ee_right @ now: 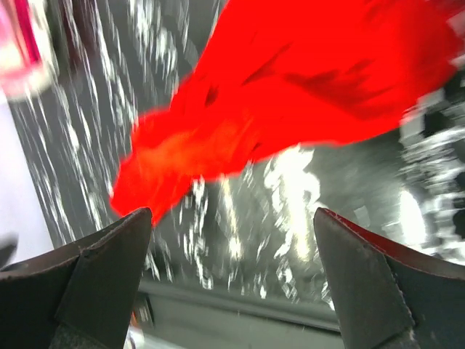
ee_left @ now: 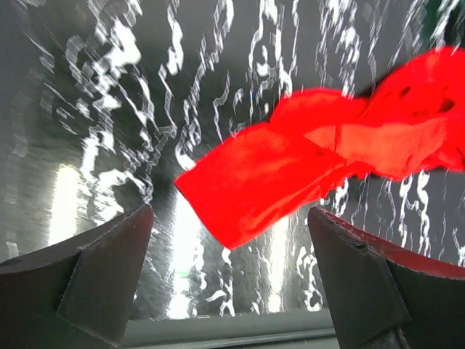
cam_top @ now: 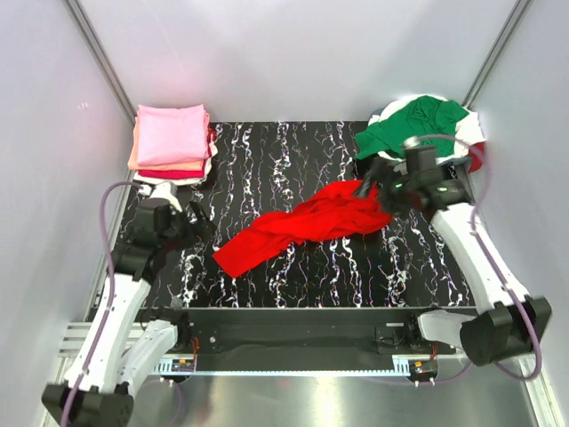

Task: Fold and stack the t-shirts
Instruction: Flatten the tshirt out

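A bright red t-shirt (cam_top: pixel 302 227) lies crumpled and stretched out across the middle of the black marbled table (cam_top: pixel 267 151). My left gripper (cam_top: pixel 203 227) hovers open just left of the shirt's lower left end (ee_left: pixel 290 167), nothing between its fingers (ee_left: pixel 109 262). My right gripper (cam_top: pixel 373 182) is open above the shirt's upper right end (ee_right: pixel 290 87), its jaws empty. At the back left stands a folded stack with a pink t-shirt (cam_top: pixel 172 133) on top and salmon, dark red and white edges below. A green t-shirt (cam_top: pixel 413 124) lies heaped at the back right.
White and dark red cloth (cam_top: pixel 476 142) shows under the green heap. White walls with metal posts (cam_top: pixel 98 62) close in the table on three sides. A metal rail (cam_top: pixel 293 356) with the arm bases runs along the near edge.
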You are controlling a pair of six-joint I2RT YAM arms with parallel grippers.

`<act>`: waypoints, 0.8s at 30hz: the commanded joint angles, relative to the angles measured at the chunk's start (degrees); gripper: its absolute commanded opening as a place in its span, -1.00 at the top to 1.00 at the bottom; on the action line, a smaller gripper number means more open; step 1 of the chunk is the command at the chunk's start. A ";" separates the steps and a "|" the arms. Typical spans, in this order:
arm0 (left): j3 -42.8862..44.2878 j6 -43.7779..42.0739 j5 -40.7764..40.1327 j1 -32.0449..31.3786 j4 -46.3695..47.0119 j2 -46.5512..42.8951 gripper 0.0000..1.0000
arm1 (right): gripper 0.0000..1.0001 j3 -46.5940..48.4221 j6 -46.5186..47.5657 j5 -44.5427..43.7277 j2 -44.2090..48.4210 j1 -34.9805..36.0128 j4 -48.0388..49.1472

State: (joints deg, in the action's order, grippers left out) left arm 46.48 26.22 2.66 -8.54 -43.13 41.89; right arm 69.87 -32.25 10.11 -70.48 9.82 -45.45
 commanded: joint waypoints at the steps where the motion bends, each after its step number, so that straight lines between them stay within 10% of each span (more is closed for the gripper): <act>1: -3.13 6.03 -2.56 -4.11 3.31 5.38 -0.86 | -0.99 -3.60 -3.69 -2.46 -7.81 10.87 2.64; 24: -17.39 16.59 -5.90 -4.56 18.27 12.87 -0.89 | -0.50 6.06 -5.90 -5.77 -32.28 23.82 9.79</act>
State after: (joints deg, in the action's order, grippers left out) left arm 28.47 42.17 -0.64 -13.06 -28.23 55.35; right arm 70.52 -39.64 10.35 -105.73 30.72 -32.99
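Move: The red t-shirt lies crumpled in a long slanting strip; its middle is about 19 cm left of the right hand, barely 1 cm ahead and some 20 below. The green heap is roughly 27 cm ahead of this hand, 9 right and 10 lower. From the left hand, the t-shirt's middle is about 9 cm ahead, 26 right and 17 below, while its left end is only 7 right, 3 back and 17 below. The right hand ends low at the red t-shirt's crumpled middle, the cloth's near edge between its fingertips, having swept about 18 cm down and 14 left; it tips downward, swings counter-clockwise, and its wide-open fingers begin to close late on. The left hand sinks some 13 cm towards the t-shirt's left end, easing back and then forward again, tipping down, fingers still open and no touch to be seen. ##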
